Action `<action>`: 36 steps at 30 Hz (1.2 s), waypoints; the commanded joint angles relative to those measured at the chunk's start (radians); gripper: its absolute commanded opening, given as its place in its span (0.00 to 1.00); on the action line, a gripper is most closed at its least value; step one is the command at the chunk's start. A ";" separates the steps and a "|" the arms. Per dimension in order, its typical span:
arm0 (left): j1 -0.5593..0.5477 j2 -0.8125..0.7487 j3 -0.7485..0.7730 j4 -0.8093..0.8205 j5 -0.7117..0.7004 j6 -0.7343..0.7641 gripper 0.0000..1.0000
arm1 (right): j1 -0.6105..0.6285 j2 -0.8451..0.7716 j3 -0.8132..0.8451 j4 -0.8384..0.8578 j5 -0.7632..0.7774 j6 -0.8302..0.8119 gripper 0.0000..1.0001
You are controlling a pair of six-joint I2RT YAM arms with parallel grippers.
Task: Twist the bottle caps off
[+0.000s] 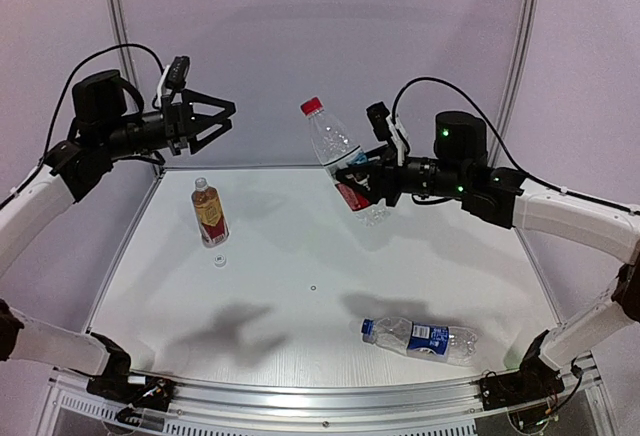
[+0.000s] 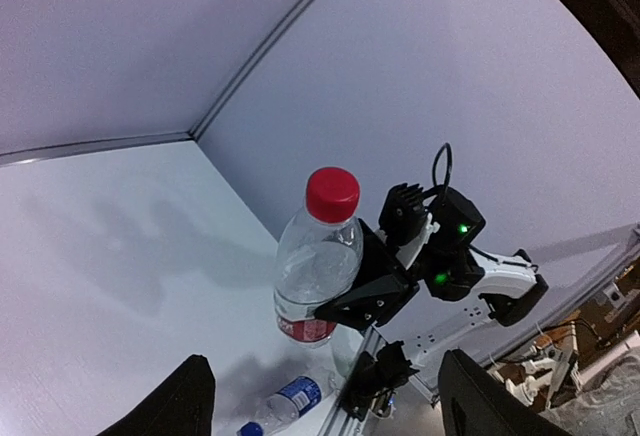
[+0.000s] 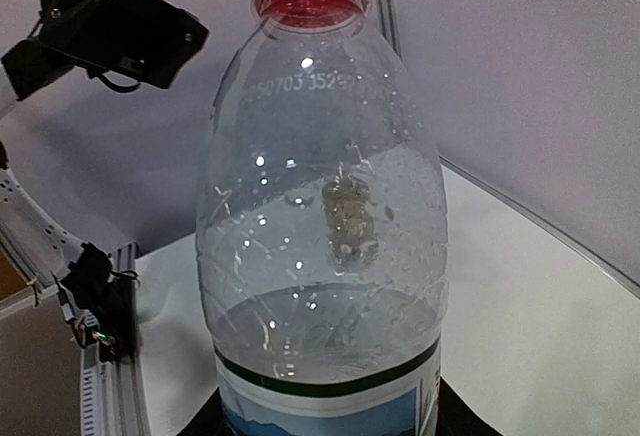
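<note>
My right gripper [image 1: 352,184] is shut on the label band of the red-white label bottle [image 1: 340,161] and holds it tilted in the air above the table's far middle. Its red cap [image 1: 312,106] points up and to the left. In the left wrist view that cap [image 2: 332,194] is straight ahead, some way beyond my open left gripper [image 1: 218,119], which hangs empty. The amber bottle [image 1: 209,213] stands at the left, with a small white cap [image 1: 219,260] on the table beside it. The blue label bottle [image 1: 420,337] lies on its side near the front, blue cap [image 1: 368,329] on.
The white table [image 1: 300,306] has raised rails along its left and right edges and an aluminium frame [image 1: 330,396] in front. Grey walls close the back. A tiny ring [image 1: 313,287] lies near the table's middle.
</note>
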 commanded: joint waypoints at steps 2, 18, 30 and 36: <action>-0.070 0.080 0.125 0.031 0.050 -0.013 0.73 | 0.041 -0.006 0.050 0.094 -0.081 0.142 0.44; -0.173 0.204 0.295 -0.078 -0.001 0.100 0.62 | 0.125 0.063 0.116 0.132 -0.144 0.241 0.41; -0.211 0.193 0.288 -0.082 -0.061 0.118 0.43 | 0.147 0.074 0.122 0.118 -0.164 0.258 0.41; -0.221 0.186 0.290 -0.073 -0.080 0.122 0.44 | 0.157 0.076 0.118 0.106 -0.166 0.260 0.41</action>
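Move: The red cap on the bottle held by the right hand lies about 14 cm right of the open left gripper, 6 cm ahead and 2 cm lower. From the right hand, the left gripper is roughly 21 cm left, 2 cm back and 11 cm higher. The uncapped bottle stands 15 cm ahead and 9 cm left of the left gripper, far below; the blue-capped bottle lies 14 cm back and 12 cm right of the right hand, 29 cm down. Left hand goes 8 cm right, narrowing around the red cap as the right brings the bottle back, left and up. ##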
